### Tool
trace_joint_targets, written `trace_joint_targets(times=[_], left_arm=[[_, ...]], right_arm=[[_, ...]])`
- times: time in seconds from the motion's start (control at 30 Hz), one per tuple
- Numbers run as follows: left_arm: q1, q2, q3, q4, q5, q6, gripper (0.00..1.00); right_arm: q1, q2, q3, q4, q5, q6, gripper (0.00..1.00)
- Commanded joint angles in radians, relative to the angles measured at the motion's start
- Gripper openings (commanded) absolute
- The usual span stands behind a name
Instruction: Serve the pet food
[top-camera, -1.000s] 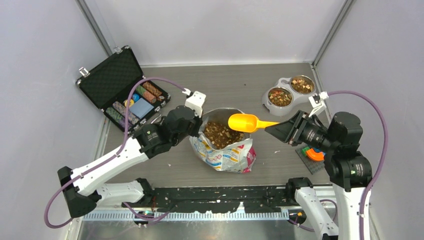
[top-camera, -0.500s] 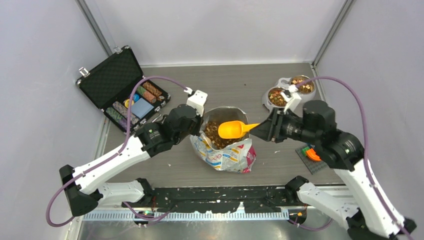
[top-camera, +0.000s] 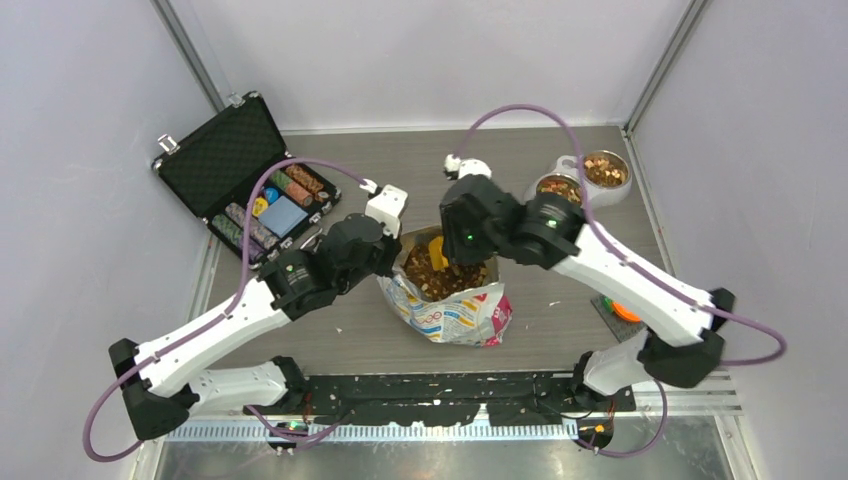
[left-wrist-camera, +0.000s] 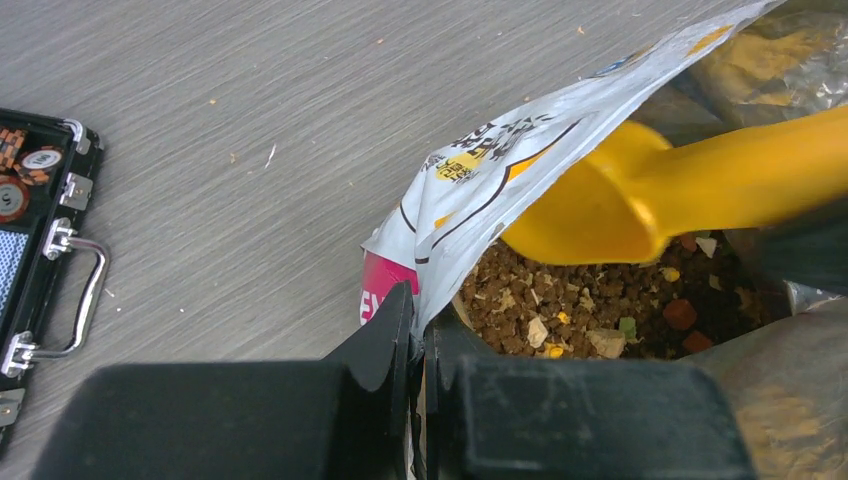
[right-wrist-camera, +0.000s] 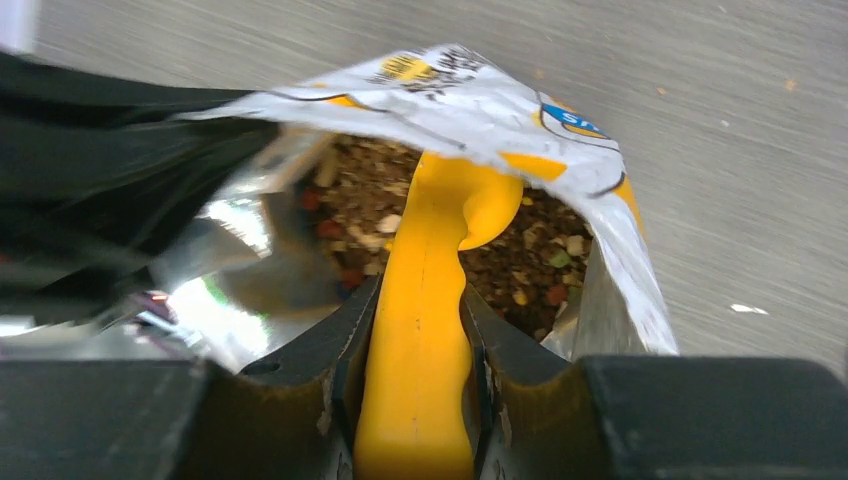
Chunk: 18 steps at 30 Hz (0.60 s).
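The pet food (top-camera: 440, 278) is brown kibble filling an open foil bag (top-camera: 455, 315) at the table's middle; it also shows in the left wrist view (left-wrist-camera: 600, 310) and the right wrist view (right-wrist-camera: 530, 255). My left gripper (left-wrist-camera: 420, 330) is shut on the bag's rim (left-wrist-camera: 500, 190) and holds it open. My right gripper (right-wrist-camera: 420, 330) is shut on the handle of a yellow scoop (right-wrist-camera: 425, 300), whose bowl (left-wrist-camera: 590, 210) points down into the kibble. In the top view the scoop (top-camera: 438, 248) is mostly hidden by the right wrist (top-camera: 480, 225). More kibble fills a double pet bowl (top-camera: 585, 178).
An open black case (top-camera: 240, 165) of poker chips stands at the back left; its handle shows in the left wrist view (left-wrist-camera: 60, 290). An orange and green object (top-camera: 625, 310) lies on a dark mat at the right. Grey walls close in both sides.
My right arm swung left over the bag and tipped the scoop from level above the opening to pointing down into the kibble. The left gripper held still on the rim.
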<state>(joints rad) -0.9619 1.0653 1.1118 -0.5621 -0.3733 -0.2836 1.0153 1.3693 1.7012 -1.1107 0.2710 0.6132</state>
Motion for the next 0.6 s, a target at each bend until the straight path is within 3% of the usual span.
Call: trace_joint_targets(times=[0.0,0.27,0.47,0.57], left_arm=[[0.000,-0.093,0.009,0.127,-0.004,0.006,0.00],[0.000,-0.111,-0.006,0.147,0.033,0.001,0.00],[0.000,-0.100,-0.003,0.144,0.037,-0.004,0.00],[0.000,-0.098,-0.006,0.145,0.038,-0.006,0.00]], right_arm=[[0.021,0.114,0.061,-0.210,0.164,0.009,0.05],[0.022,0.154,0.006,-0.304,0.127,0.016,0.05],[0.019,0.158,-0.169,-0.063,-0.053,-0.014,0.05],[0.014,0.131,-0.276,0.147,-0.141,-0.010,0.05]])
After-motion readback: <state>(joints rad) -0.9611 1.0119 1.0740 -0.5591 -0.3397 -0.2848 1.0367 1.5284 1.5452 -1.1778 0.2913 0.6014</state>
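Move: The right hand, holding the yellow scoop with its blade already hanging in the bag's mouth, has the pet food about 13 cm below it, some 3 cm ahead and 3 cm to its left. The bag's far rim is roughly 5 cm ahead, 1 cm left and 4 cm below. The rim corner in the left fingers is some 10 cm left, 2 cm back and 5 cm below. From the left hand, the food lies about 8 cm right, 2 cm ahead and 8 cm down. Down into the open bag goes the right hand, about 11 cm, quickly at first, then easing before sinking on. It tips some 20 degrees so the fingers point more steeply downward, keeps its grip on the handle and drives the scoop blade into the food, the fingers ending inside the far rim. The left hand keeps pinching the rim corner, giving back about a centimetre. ##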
